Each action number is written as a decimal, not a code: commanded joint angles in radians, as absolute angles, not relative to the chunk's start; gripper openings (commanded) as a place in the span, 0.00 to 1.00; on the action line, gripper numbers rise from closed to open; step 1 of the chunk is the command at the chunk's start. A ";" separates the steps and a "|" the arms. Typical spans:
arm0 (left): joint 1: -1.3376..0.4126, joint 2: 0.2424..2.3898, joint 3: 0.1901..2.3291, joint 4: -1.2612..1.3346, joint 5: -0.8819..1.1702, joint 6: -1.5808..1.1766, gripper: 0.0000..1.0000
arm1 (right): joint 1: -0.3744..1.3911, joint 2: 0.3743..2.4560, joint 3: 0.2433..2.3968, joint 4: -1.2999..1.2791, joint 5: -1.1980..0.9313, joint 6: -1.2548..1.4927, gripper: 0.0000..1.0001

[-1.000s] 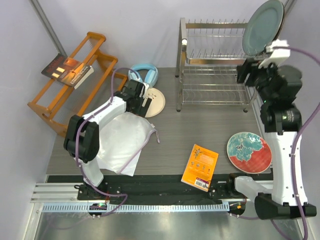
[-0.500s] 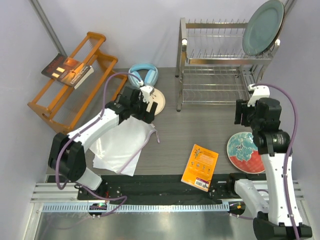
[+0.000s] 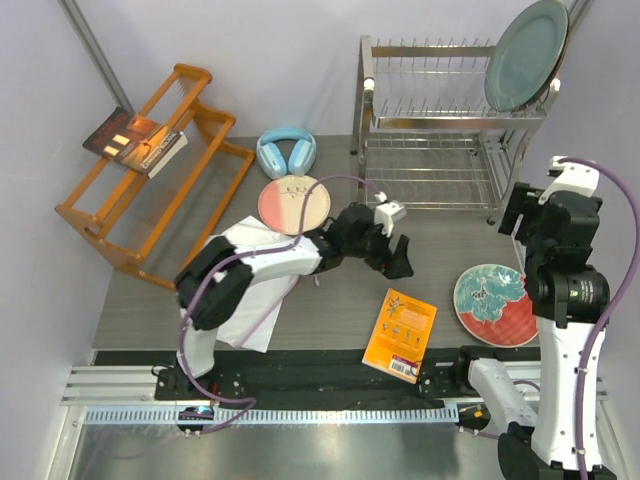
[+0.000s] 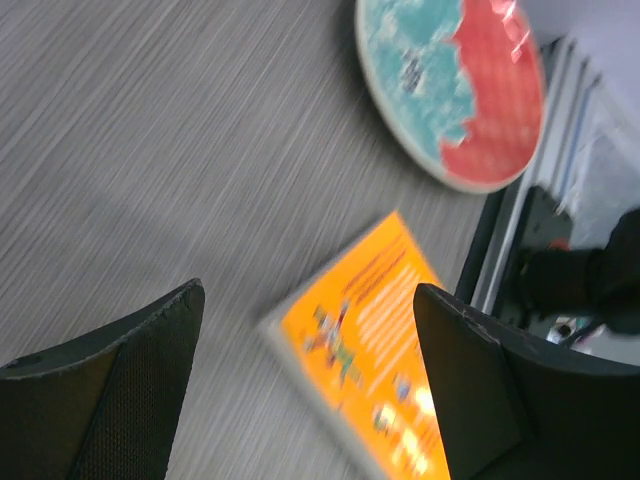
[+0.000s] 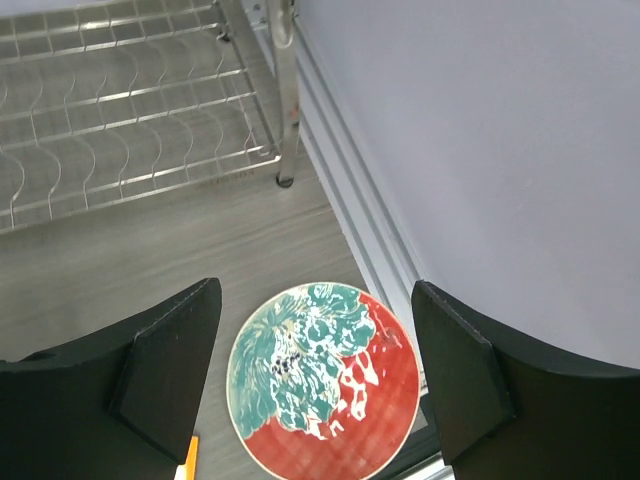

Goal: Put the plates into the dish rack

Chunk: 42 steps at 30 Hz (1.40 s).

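Note:
The dish rack [image 3: 440, 130] stands at the back right, and a pale grey-green plate [image 3: 527, 55] stands upright in its upper tier. A pink-and-cream plate [image 3: 294, 203] lies flat left of centre. A teal-and-red plate [image 3: 498, 303] lies flat near the right front. My left gripper [image 3: 398, 258] hangs open and empty over the table middle. In the left wrist view my left gripper [image 4: 308, 295] is above the orange book's [image 4: 370, 360] corner, with the teal-and-red plate [image 4: 450, 90] beyond. My right gripper [image 5: 316, 290] is open and empty, high above the teal-and-red plate [image 5: 320, 385], beside the rack [image 5: 130, 110].
An orange wooden rack [image 3: 150, 160] holding a dark book [image 3: 135, 140] fills the back left. Light blue headphones [image 3: 287, 152] lie behind the pink plate. A white cloth [image 3: 245, 285] sits at the left front, an orange book [image 3: 400, 335] at the front centre. The wall runs close along the right.
My left arm swung from the pink plate rightward to the table's middle, uncovering that plate. My right arm came down from the rack's upper tier to above the teal-and-red plate, jaws wider.

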<state>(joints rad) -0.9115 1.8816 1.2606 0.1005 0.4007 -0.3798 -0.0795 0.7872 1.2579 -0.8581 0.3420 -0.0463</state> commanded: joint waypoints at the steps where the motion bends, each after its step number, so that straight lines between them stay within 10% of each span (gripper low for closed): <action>1: -0.983 2.046 1.423 0.371 0.434 -0.575 0.85 | -0.113 0.828 1.350 -0.870 0.376 -0.002 0.82; 23: -1.088 2.453 1.784 0.422 0.310 -0.780 0.75 | -0.169 0.802 1.371 -0.910 0.218 0.038 0.80; 35: -1.085 2.661 2.011 0.353 0.502 -0.888 0.48 | -0.173 0.772 1.289 -0.905 0.189 0.051 0.80; 42: -1.048 2.594 1.915 0.330 0.522 -0.890 0.14 | -0.172 0.746 1.223 -0.884 0.167 0.048 0.78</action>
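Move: Down to the right of the left hand lies the flower plate, its middle about 28 cm to the right, 8 cm back and 10 cm below. The orange book lies some 15 cm back and 2 cm right of that hand, and the dish rack's middle about 25 cm ahead and 11 cm right. From the right hand the flower plate is some 5 cm back, 3 cm left and 31 cm below. Sweeping right nearly level towards the flower plate, the open left hand covers some 15 cm quickly, drawing back slightly, then slows, sinks about 7 cm and creeps the last few centimetres right to the plate's left rim. Its wrist rolls roughly 20 degrees, front side dipping, with the fingers coming a little flatter, and they close over the rim from above and below. ##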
